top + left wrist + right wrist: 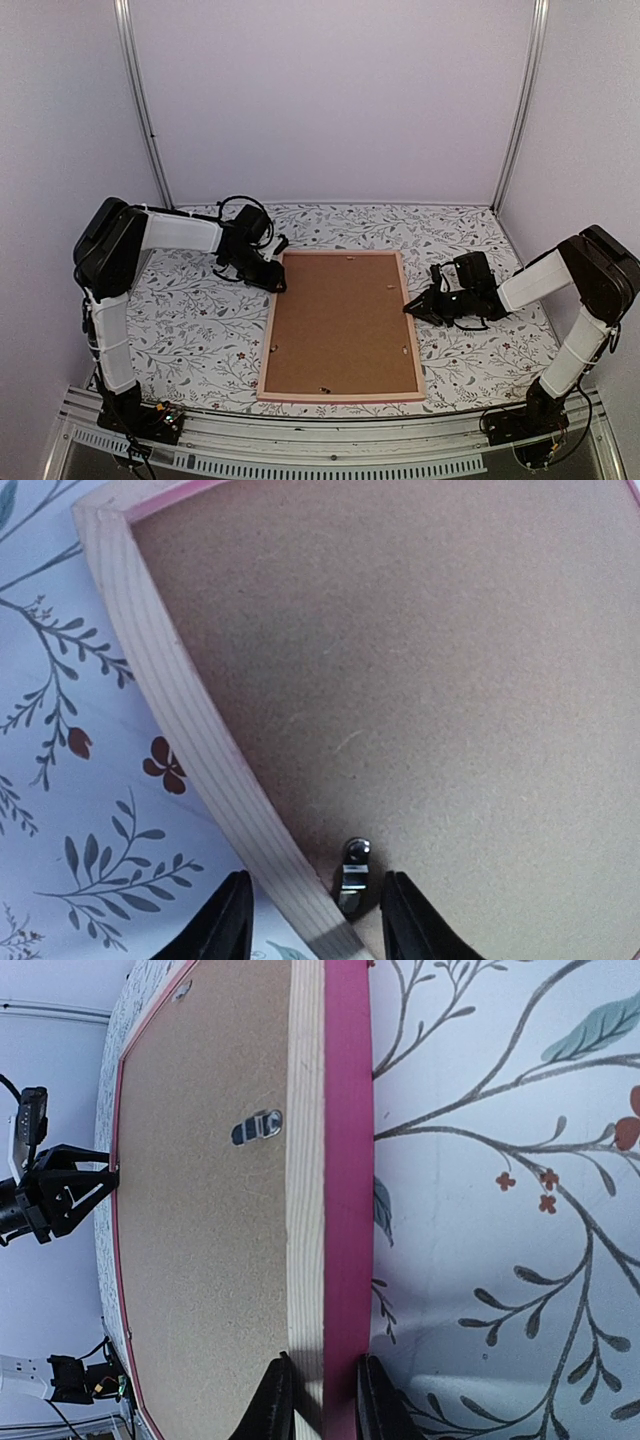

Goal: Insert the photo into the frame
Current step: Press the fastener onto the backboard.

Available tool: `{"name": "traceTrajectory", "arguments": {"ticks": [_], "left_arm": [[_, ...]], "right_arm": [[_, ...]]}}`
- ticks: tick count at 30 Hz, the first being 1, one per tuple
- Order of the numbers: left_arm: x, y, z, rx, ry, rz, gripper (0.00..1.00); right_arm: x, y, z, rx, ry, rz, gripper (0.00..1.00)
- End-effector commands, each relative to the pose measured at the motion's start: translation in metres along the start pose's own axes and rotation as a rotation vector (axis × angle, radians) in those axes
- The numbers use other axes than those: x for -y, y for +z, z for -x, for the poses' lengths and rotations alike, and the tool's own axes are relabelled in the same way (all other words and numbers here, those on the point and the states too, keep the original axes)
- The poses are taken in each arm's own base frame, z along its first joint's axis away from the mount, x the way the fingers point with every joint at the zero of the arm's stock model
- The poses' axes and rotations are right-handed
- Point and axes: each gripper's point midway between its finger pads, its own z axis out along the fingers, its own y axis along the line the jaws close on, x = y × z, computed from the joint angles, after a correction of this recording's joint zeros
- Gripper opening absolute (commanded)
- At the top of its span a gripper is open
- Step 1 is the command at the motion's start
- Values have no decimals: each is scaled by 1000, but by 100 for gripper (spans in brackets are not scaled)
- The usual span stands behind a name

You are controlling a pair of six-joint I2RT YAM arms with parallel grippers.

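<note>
The pink frame (pixel 268 340) lies face down in the middle of the table, its brown backing board (pixel 340 320) up. The photo is out of view. My left gripper (pixel 278 283) is at the frame's far left corner. In the left wrist view it (pixel 316 900) stands open, straddling the pale wood rail (pixel 190 720) and a small metal clip (pixel 352 875) on the board, with neither finger touching them. My right gripper (pixel 412 308) is at the frame's right side. In the right wrist view it (pixel 325 1380) is shut on the frame's rail (pixel 345 1160), one finger on each side.
The tablecloth (pixel 470 235) has a floral print. Another metal clip (pixel 258 1127) sits on the board near the right rail. White walls and metal posts (pixel 143 100) close in the back and sides. A metal rail (pixel 330 440) with cables runs along the near edge.
</note>
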Motion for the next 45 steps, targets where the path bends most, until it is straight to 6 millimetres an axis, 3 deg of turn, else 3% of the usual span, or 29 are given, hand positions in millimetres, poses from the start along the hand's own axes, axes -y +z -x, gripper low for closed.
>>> {"name": "traceTrajectory", "arguments": {"ticks": [1, 12, 23, 34, 38, 45], "left_arm": [[2, -13, -2, 2, 1, -24, 50], [-11, -15, -2, 14, -78, -47, 41], [-21, -10, 0, 14, -93, 9, 45], [-27, -2, -9, -15, -54, 109, 32], [-28, -8, -1, 23, -60, 123, 26], [-7, -17, 22, 121, -120, -33, 17]], "right_arm": [[38, 3, -41, -116, 108, -109, 0], [37, 7, -40, -127, 105, -97, 0], [40, 8, -43, -130, 109, -99, 0], [40, 8, -44, -132, 109, -100, 0], [40, 9, -44, -136, 109, -97, 0], [42, 9, -46, -137, 111, -99, 0]]}}
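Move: The fastener to be pressed lies between the left hand's open fingers, about 1 cm to the right of the hand point, 1 cm ahead and 1 cm lower, just inside the frame's left rail. The frame's far left corner is some 11 cm straight ahead; the next fastener on that side is about 16 cm straight back, and the far-rail fastener roughly 10 cm ahead and 15 cm right. From the right hand the target fastener is about 7 cm ahead and 25 cm left, near table height. With its fingers straddling the left rail, the left hand works sideways to the left by about 1.5 cm, turning roughly 5 degrees counter-clockwise; its fingers first ease open a touch, then close from nearly half open to about a fifth, the outer finger coming in beside the rail and the inner one against the fastener's rail-side end to press it towards the rail. The right hand keeps its pinch on the right rail throughout, steadying the frame and drifting only about half a centimetre left with it. ##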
